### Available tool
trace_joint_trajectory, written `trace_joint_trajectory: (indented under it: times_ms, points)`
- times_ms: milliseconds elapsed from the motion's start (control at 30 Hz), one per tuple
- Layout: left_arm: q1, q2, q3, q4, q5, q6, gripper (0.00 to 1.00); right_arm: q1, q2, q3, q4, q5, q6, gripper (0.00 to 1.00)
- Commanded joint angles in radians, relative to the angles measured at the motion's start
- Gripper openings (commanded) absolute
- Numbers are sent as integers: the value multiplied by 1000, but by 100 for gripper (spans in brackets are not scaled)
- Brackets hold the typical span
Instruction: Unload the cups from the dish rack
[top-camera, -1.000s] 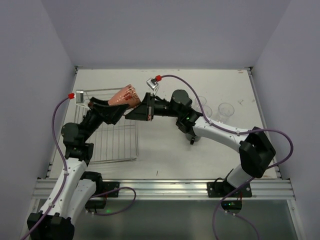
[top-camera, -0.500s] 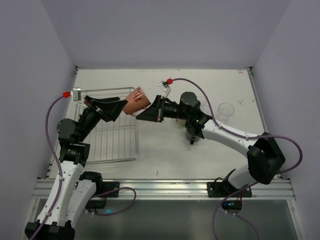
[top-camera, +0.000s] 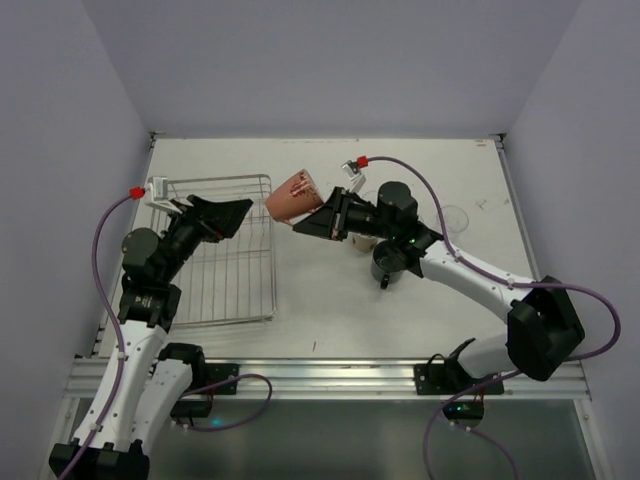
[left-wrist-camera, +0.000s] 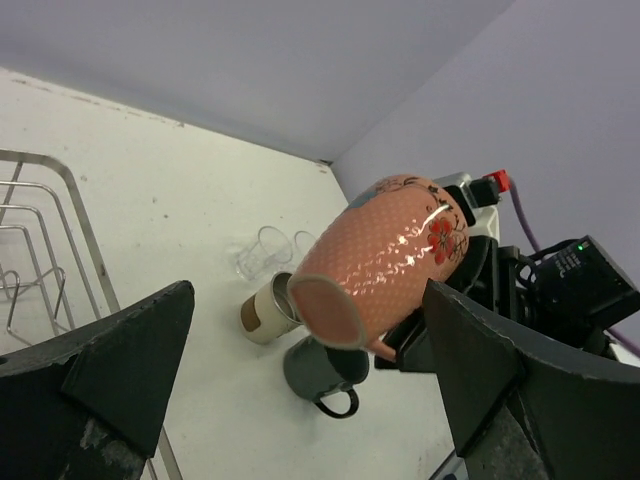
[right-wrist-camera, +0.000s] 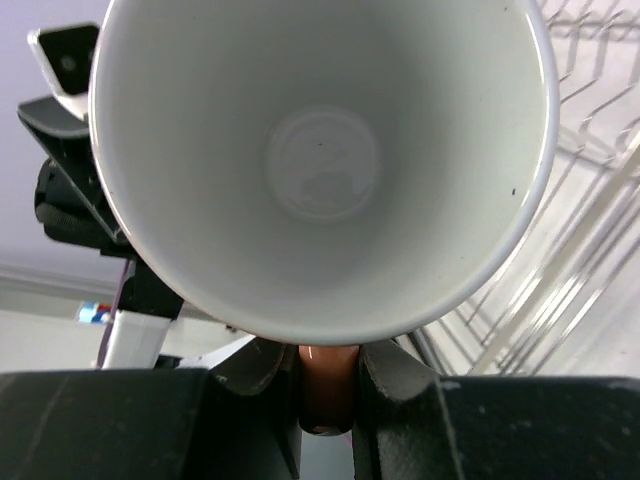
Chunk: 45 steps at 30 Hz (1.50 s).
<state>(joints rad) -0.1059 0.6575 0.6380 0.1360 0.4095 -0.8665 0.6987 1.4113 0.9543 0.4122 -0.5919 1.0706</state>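
Note:
The orange-red cup (top-camera: 292, 197) with a white inside (right-wrist-camera: 320, 160) hangs tilted in the air just right of the dish rack (top-camera: 272, 270). My right gripper (top-camera: 325, 215) is shut on its handle (right-wrist-camera: 327, 385). My left gripper (top-camera: 228, 214) stands wide open over the rack's far right corner, apart from the cup, with nothing between its fingers (left-wrist-camera: 120, 370). On the table beyond the held cup stand a beige-brown cup (left-wrist-camera: 265, 308), a dark handled mug (left-wrist-camera: 320, 368) and clear glasses (left-wrist-camera: 262, 250).
The dark mug (top-camera: 388, 265) sits under my right forearm, and a clear glass (top-camera: 453, 214) stands further right. Lilac walls close in the table at the back and both sides. The rack's wire side (left-wrist-camera: 60, 230) lies near my left fingers.
The right arm has carried the orange-red cup to the right, away from the rack. My left gripper stayed wide open over the rack.

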Motion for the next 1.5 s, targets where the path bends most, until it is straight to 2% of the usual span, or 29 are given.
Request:
trace_joint_trajectory:
  times_ms: [0,333,700,867,933,1033,1167,1467]
  points:
    - [0,-10,38,-41,-23,41,100,-73,-75,8,21,41,-58,0]
    - [0,-6,-14,-15,23,11,100,-315,-153,60,-320,127,-204,0]
    - [0,16,-57,27,61,-9,100,-646,-213,47,-493,155,-350,0]
    - [-2,31,-89,57,84,-26,100,-804,-184,118,-593,167,-420,0]
    - [-3,36,-95,60,91,-28,100,-834,-175,139,-639,190,-445,0]
    - [-6,42,-103,60,91,-29,100,-861,-160,172,-685,302,-494,0]
    - [-9,57,-110,53,89,-26,100,-886,-137,185,-698,398,-532,0]
    - [-15,80,-115,28,112,4,100,-959,-23,264,-705,464,-541,0]
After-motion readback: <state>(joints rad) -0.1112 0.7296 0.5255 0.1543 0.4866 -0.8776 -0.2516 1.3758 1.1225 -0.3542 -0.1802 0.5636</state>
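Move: The right hand holds the pink mug by its handle; the free table beyond the glasses lies about 43 cm to its right, 17 cm ahead and 29 cm below. The rightmost glass is some 39 cm right and 13 cm ahead, the metal cup 17 cm right and 11 cm ahead, the green mug 22 cm right and 3 cm ahead, all roughly 25 cm below. From the left hand, that free spot is about 55 cm right, 14 cm ahead, 33 cm below. Keeping the pink mug's handle pinched, the right hand swings clockwise, about 40 cm right and forward; left sinks. ##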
